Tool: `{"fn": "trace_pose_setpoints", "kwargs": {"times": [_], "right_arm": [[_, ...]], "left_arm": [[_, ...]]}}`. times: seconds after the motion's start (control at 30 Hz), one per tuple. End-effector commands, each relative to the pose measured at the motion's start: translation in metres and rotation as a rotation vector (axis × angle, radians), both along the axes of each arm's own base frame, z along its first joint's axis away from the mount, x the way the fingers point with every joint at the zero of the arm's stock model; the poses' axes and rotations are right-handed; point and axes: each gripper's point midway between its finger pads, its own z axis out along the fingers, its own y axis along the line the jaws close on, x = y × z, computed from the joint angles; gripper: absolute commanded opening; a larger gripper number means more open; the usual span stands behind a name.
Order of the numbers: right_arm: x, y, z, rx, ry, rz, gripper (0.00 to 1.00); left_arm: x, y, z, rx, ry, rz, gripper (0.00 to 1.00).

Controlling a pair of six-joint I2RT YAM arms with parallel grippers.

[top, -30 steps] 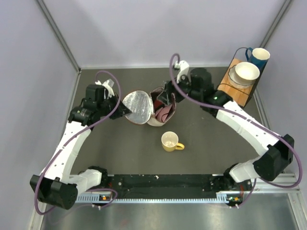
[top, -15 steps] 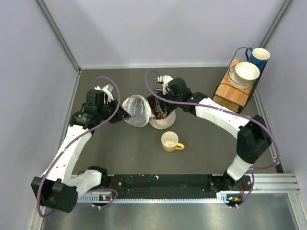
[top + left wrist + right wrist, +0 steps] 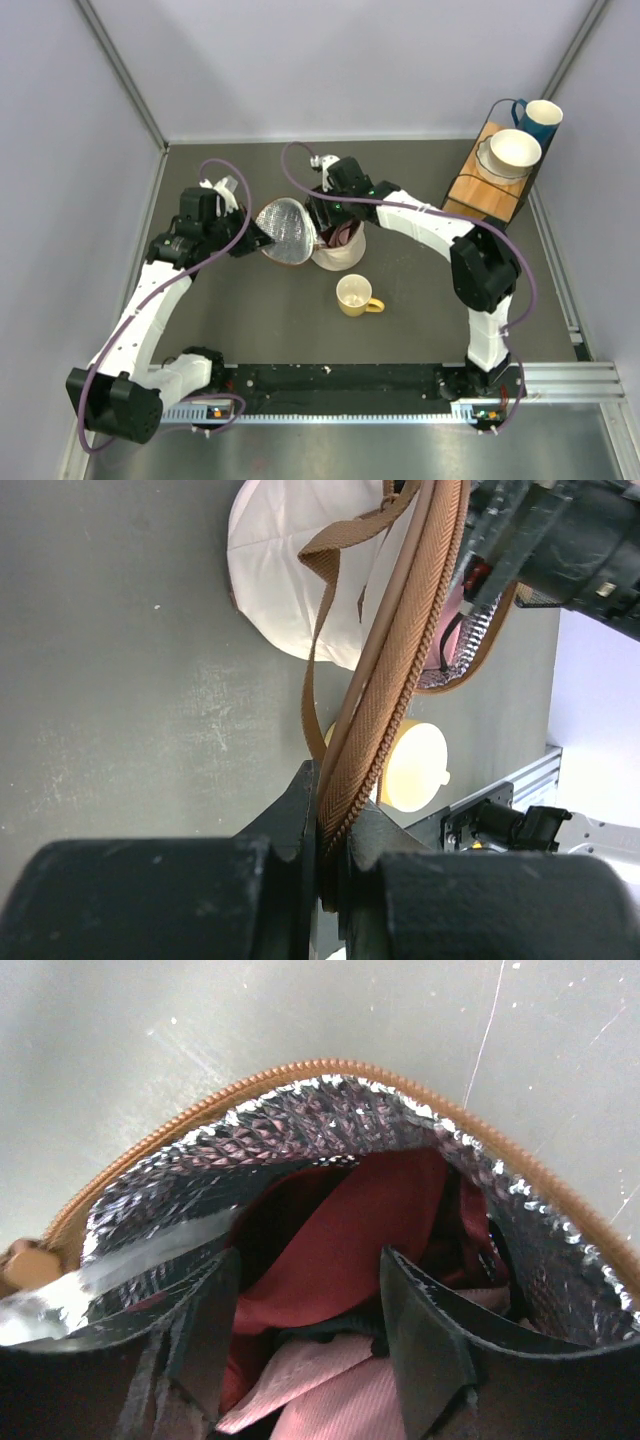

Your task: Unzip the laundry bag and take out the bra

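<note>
The laundry bag [image 3: 340,250] stands mid-table, and its round lid [image 3: 283,232] is swung open to the left. My left gripper [image 3: 258,238] is shut on the lid's brown zipper trim [image 3: 395,670], which is pinched between its fingers [image 3: 300,815]. The bag's white body [image 3: 290,580] lies beyond. My right gripper [image 3: 325,215] reaches into the bag's mouth. In the right wrist view it [image 3: 315,1310] stands open inside the silvery lining, below the brown zipper rim [image 3: 330,1068]. The dark red bra [image 3: 350,1230] lies between its fingers [image 3: 425,1345], with pink fabric [image 3: 330,1390] under it.
A yellow mug [image 3: 355,295] stands just in front of the bag and also shows as the yellow mug [image 3: 415,770] in the left wrist view. At the back right, a wooden stand [image 3: 480,185] carries a white bowl [image 3: 513,150] and a blue cup [image 3: 540,115]. Walls close in left and right.
The right arm lowered its gripper into the bag's mouth. The left gripper kept hold of the lid's trim and lowered the lid slightly.
</note>
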Motion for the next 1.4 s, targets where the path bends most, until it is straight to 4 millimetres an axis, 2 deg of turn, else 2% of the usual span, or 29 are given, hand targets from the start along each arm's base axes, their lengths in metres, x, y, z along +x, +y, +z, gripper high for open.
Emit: {"fn": "trace_pose_setpoints", "kwargs": {"times": [0.0, 0.03, 0.07, 0.1, 0.13, 0.23, 0.27, 0.33, 0.37, 0.5, 0.6, 0.8, 0.87, 0.93, 1.03, 1.07, 1.17, 1.27, 1.37], "right_arm": [[0.01, 0.005, 0.017, 0.024, -0.039, -0.011, 0.25], [0.009, 0.005, 0.03, 0.042, -0.057, -0.011, 0.03], [0.009, 0.003, 0.039, 0.053, -0.069, -0.014, 0.0], [0.005, 0.003, 0.044, 0.065, -0.072, -0.005, 0.0], [0.001, 0.001, 0.069, 0.103, -0.104, -0.001, 0.0], [-0.013, 0.003, 0.106, 0.182, -0.137, 0.038, 0.0], [-0.022, 0.001, 0.131, 0.229, -0.166, 0.057, 0.0], [-0.028, -0.003, 0.155, 0.276, -0.205, 0.046, 0.0], [-0.036, -0.008, 0.175, 0.311, -0.239, 0.048, 0.0], [-0.052, -0.016, 0.214, 0.394, -0.297, 0.06, 0.0], [-0.061, -0.019, 0.231, 0.434, -0.316, 0.074, 0.0], [-0.065, -0.021, 0.236, 0.449, -0.325, 0.079, 0.0], [-0.066, -0.023, 0.244, 0.461, -0.341, 0.076, 0.0], [-0.066, -0.027, 0.256, 0.475, -0.368, 0.06, 0.0], [-0.068, -0.036, 0.285, 0.502, -0.433, 0.044, 0.0], [-0.07, -0.039, 0.302, 0.523, -0.464, 0.043, 0.0], [-0.072, -0.043, 0.321, 0.543, -0.503, 0.04, 0.0], [-0.073, -0.047, 0.332, 0.554, -0.527, 0.035, 0.0], [-0.073, -0.048, 0.331, 0.554, -0.525, 0.033, 0.0]], "left_arm": [[0.002, -0.007, 0.014, -0.039, -0.068, -0.042, 0.0], [0.002, -0.008, 0.014, -0.041, -0.067, -0.044, 0.0], [0.002, -0.007, 0.013, -0.041, -0.061, -0.042, 0.0], [0.003, -0.007, 0.012, -0.038, -0.06, -0.038, 0.0], [0.003, -0.006, 0.011, -0.036, -0.06, -0.038, 0.0], [0.005, -0.002, 0.004, -0.007, -0.041, -0.023, 0.0], [0.006, -0.001, 0.003, 0.0, -0.044, -0.023, 0.0], [0.005, -0.002, -0.001, 0.001, -0.03, -0.027, 0.0], [0.006, -0.002, 0.0, -0.001, -0.03, -0.028, 0.0], [0.007, -0.002, -0.006, 0.002, -0.002, -0.02, 0.0], [0.008, -0.002, -0.009, 0.001, 0.008, -0.018, 0.0], [0.007, -0.005, -0.009, -0.019, 0.019, -0.019, 0.0], [0.006, -0.005, -0.01, -0.017, 0.02, -0.018, 0.0], [0.006, -0.003, -0.01, -0.013, 0.018, -0.01, 0.0], [0.006, -0.003, -0.011, -0.011, 0.027, -0.006, 0.0], [0.007, -0.003, -0.01, -0.015, 0.029, -0.001, 0.0], [0.008, -0.003, -0.007, -0.02, 0.023, 0.002, 0.0], [0.009, -0.001, -0.006, -0.013, 0.017, 0.019, 0.0], [0.01, 0.0, -0.002, -0.015, 0.006, 0.025, 0.0]]}}
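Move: The right hand is open inside the laundry bag's mouth, with the dark red bra between and about 3 cm below its fingers, perhaps 1 cm ahead. Pink cloth lies about 3 cm back and 4 cm right, at the bra's height; the folded-back lid's middle is some 9 cm left and 2 cm back. The yellow mug stands roughly 14 cm back, 6 cm right and 9 cm lower. From the left hand, the bra is about 14 cm right, 8 cm ahead and 12 cm below. The right fingers shut on the dark red bra while dipping about 1 cm, then keep the pinch and haul it up out of the bag's mouth, some 27 cm higher with a brief pause on the way, drawing back about 6 cm and slightly right as the fingers tilt up towards level. The left hand keeps its pinch on the lid's edge, sinking a little. ##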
